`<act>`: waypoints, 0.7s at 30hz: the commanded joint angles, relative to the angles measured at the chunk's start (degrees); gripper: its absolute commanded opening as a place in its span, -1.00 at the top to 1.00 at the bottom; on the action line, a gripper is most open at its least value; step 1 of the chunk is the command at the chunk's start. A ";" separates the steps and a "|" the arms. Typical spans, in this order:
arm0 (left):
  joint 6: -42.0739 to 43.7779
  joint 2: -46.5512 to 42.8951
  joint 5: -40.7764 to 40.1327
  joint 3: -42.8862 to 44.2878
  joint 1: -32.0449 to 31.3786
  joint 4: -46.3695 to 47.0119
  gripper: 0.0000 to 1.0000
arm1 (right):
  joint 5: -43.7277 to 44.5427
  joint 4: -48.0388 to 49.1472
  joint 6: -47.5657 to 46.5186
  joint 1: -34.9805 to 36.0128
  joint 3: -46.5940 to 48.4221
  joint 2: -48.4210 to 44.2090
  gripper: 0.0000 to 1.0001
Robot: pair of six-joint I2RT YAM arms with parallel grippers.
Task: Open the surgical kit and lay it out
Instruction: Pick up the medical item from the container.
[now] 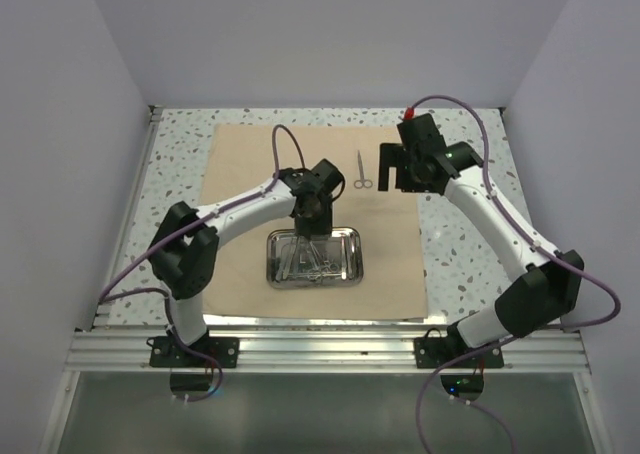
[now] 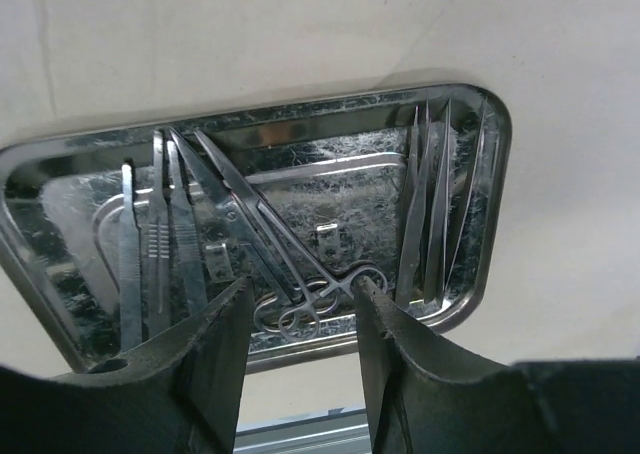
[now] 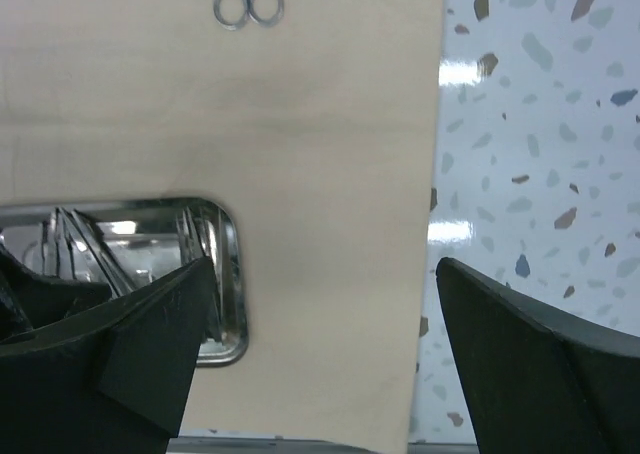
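The tan cloth wrap (image 1: 250, 164) lies spread flat on the table. On it stands the shiny steel tray (image 1: 350, 264), holding forceps (image 2: 265, 224), scalpel handles (image 2: 160, 244) and tweezers (image 2: 430, 214). My left gripper (image 1: 308, 238) hangs low over the tray's far side. Its fingers stand apart, and nothing is lifted. A small pair of scissors (image 1: 360, 171) lies alone on the cloth beyond the tray. My right gripper (image 1: 398, 174) is wide open and empty, just right of the scissors, above the cloth's right edge (image 3: 425, 224).
Speckled terrazzo table (image 1: 470, 264) shows around the cloth, with white walls on three sides. The metal rail with both arm bases (image 1: 320, 349) runs along the near edge. In the right wrist view the tray's corner (image 3: 235, 274) sits left of the jaws.
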 commanded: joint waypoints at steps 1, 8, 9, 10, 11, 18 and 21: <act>-4.54 2.79 -3.27 0.12 -3.12 0.94 0.04 | -1.54 -2.17 1.21 -0.03 -6.00 -3.80 -0.94; -6.56 4.83 -3.81 -0.15 -4.79 5.06 0.08 | -6.29 -5.07 0.86 0.05 -12.94 -13.64 -0.86; -6.47 4.83 -3.55 -0.06 -4.96 5.86 0.09 | -6.29 -5.16 0.77 0.05 -13.65 -14.35 -0.86; -6.56 5.44 -2.85 0.46 -5.23 6.47 0.09 | -6.11 -5.34 0.59 0.05 -14.27 -15.06 -0.86; -6.47 5.97 -2.50 0.99 -5.49 6.91 0.10 | -5.94 -5.51 0.51 -0.03 -14.88 -15.67 -0.85; -6.21 11.50 -1.88 5.21 -8.39 7.53 0.12 | -5.06 -7.44 -0.64 0.05 -16.65 -17.96 -0.84; -6.04 12.12 -1.79 5.30 -8.39 8.24 0.13 | -4.27 -7.80 -1.34 -0.03 -16.56 -17.96 -0.84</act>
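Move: The slim tweezers that stand leftmost in the bunch at the tray's right end lie about 7 cm to the left hand's right, some 2 cm back and 7 cm below it. A second pair lies only about 1 cm farther right, level with them. The ring-handled clamps are nearly under the hand, roughly 1 cm right and 3 cm back, at the same depth. From the right hand, the tweezers are some 12 cm left, 10 cm back and 20 cm below. Down and slightly back first, then rightward over the tray and down again, the left hand shifts about 6 cm right and sinks about as much, leaving the clamps for the tweezers. Its half-open fingers stay pointing steeply down and end astride the leftmost pair. The empty right hand draws back about 10 cm, away from the scissors laid on the cloth, fingers wide open. ##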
